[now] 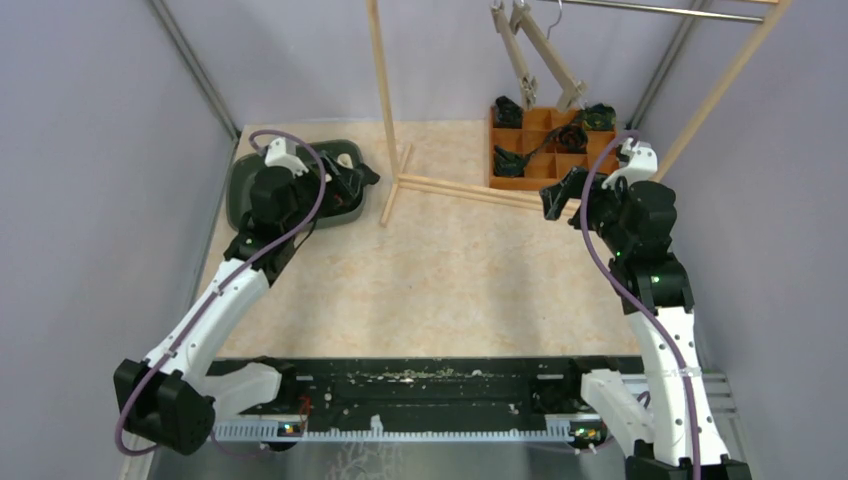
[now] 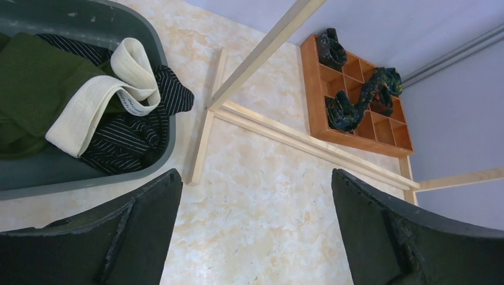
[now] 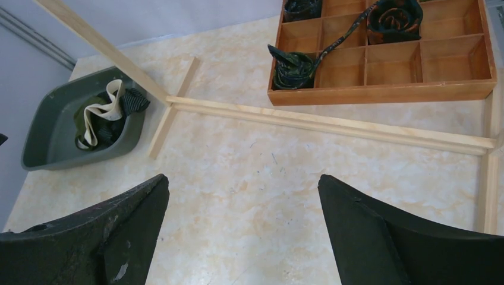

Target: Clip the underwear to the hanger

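The underwear [image 2: 122, 133], dark pinstriped with a cream waistband, lies bunched on a green garment in a grey basin [image 2: 156, 35] at the table's back left; it also shows in the right wrist view as underwear [image 3: 101, 116]. My left gripper [image 1: 350, 182] hovers open over the basin's right edge; its jaws [image 2: 255, 178] hold nothing. A wooden hanger [image 1: 535, 50] hangs tilted from the metal rail at the back right. My right gripper [image 1: 553, 200] is open and empty above the rack's base bar, its jaws [image 3: 243, 181] over bare table.
A wooden clothes rack [image 1: 383, 90] stands across the back, its base bars [image 1: 465, 190] lying on the table. A wooden compartment tray [image 1: 555, 165] holding dark rolled items sits behind the bars at the right. Grey walls close in both sides.
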Tool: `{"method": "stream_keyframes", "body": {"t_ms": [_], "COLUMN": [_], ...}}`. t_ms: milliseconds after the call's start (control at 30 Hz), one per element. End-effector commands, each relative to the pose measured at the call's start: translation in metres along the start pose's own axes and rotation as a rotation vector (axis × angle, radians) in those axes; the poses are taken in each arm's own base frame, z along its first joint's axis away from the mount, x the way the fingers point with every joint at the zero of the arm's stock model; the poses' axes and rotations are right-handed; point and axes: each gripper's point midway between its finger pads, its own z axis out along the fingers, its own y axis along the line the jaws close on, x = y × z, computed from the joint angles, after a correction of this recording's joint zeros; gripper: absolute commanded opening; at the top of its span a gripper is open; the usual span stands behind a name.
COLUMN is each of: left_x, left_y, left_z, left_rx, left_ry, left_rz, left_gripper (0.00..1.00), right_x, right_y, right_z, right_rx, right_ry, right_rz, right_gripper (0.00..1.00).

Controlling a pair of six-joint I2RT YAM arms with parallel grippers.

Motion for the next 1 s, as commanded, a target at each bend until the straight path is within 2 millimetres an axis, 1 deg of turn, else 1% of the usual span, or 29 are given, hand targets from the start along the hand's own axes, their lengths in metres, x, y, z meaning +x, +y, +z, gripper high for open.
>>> {"method": "stream_keyframes", "body": {"t_ms": [0, 133, 300, 367, 433, 533, 633, 733, 800, 967], "left_x": [-0.012, -0.011, -0.009, -0.009, -0.007, 0.003, 0.016, 0.025, 0.031, 0.042], "left_y": [0.001, -0.003, 0.002, 0.008, 0.023, 0.061, 0.103, 0.134, 0.149, 0.168], "left_z": [-0.01, -0.011, -0.01, -0.009, -0.007, -0.003, 0.005, 0.02, 0.03, 0.057], "left_rx": [-0.005, 0.018, -0.003, -0.029, -0.104, -0.271, -0.428, -0.52, -0.565, -0.616], "left_ry": [-0.052, -0.051, -0.046, -0.053, -0.06, -0.064, -0.061, -0.047, -0.032, -0.006], "left_rz": [0.01, 0.021, 0.032, 0.044, 0.049, 0.059, 0.071, 0.068, 0.084, 0.129], "left_gripper": [0.99, 0.99, 0.99, 0.99, 0.99, 0.99, 0.98, 0.97, 0.96, 0.94], "right_x": [-0.009, -0.008, -0.007, -0.006, -0.007, -0.008, -0.009, -0.006, -0.005, -0.007], "right_y": [0.004, 0.003, 0.002, 0.002, 0.002, 0.005, 0.006, 0.007, 0.008, 0.007], "right_z": [-0.002, -0.002, -0.001, 0.0, 0.001, 0.0, -0.001, 0.001, 0.001, -0.002], "right_rx": [-0.01, -0.006, -0.006, -0.005, -0.008, -0.021, -0.026, -0.032, -0.037, -0.032], "right_ry": [-0.039, -0.039, -0.035, -0.032, -0.033, -0.031, -0.037, -0.025, -0.022, -0.028], "right_rz": [-0.003, -0.004, -0.005, -0.005, -0.004, -0.004, -0.005, -0.004, -0.004, -0.014], "right_gripper": [0.96, 0.96, 0.96, 0.96, 0.96, 0.96, 0.96, 0.96, 0.96, 0.96]}}
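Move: The green underwear with the pale waistband lies in the grey bin, about 11 cm ahead of the open left hand, 6 cm to its left and roughly 22 cm below. The striped underwear beside it is some 10 cm straight ahead of that hand, and the foot of the wooden post stands 12 cm ahead and 9 cm to the right. From the right hand the green underwear is about 19 cm ahead, 43 cm left and 26 cm down. Towards the green underwear in the bin, the left hand, after barely stirring at first, swoops down about 14 cm and 10 cm to the left, with a little forward reach. On the way its wrist swings counter-clockwise by some 25 degrees, tips the fingers further down and rolls its left side up; the fingers stay wide open. ##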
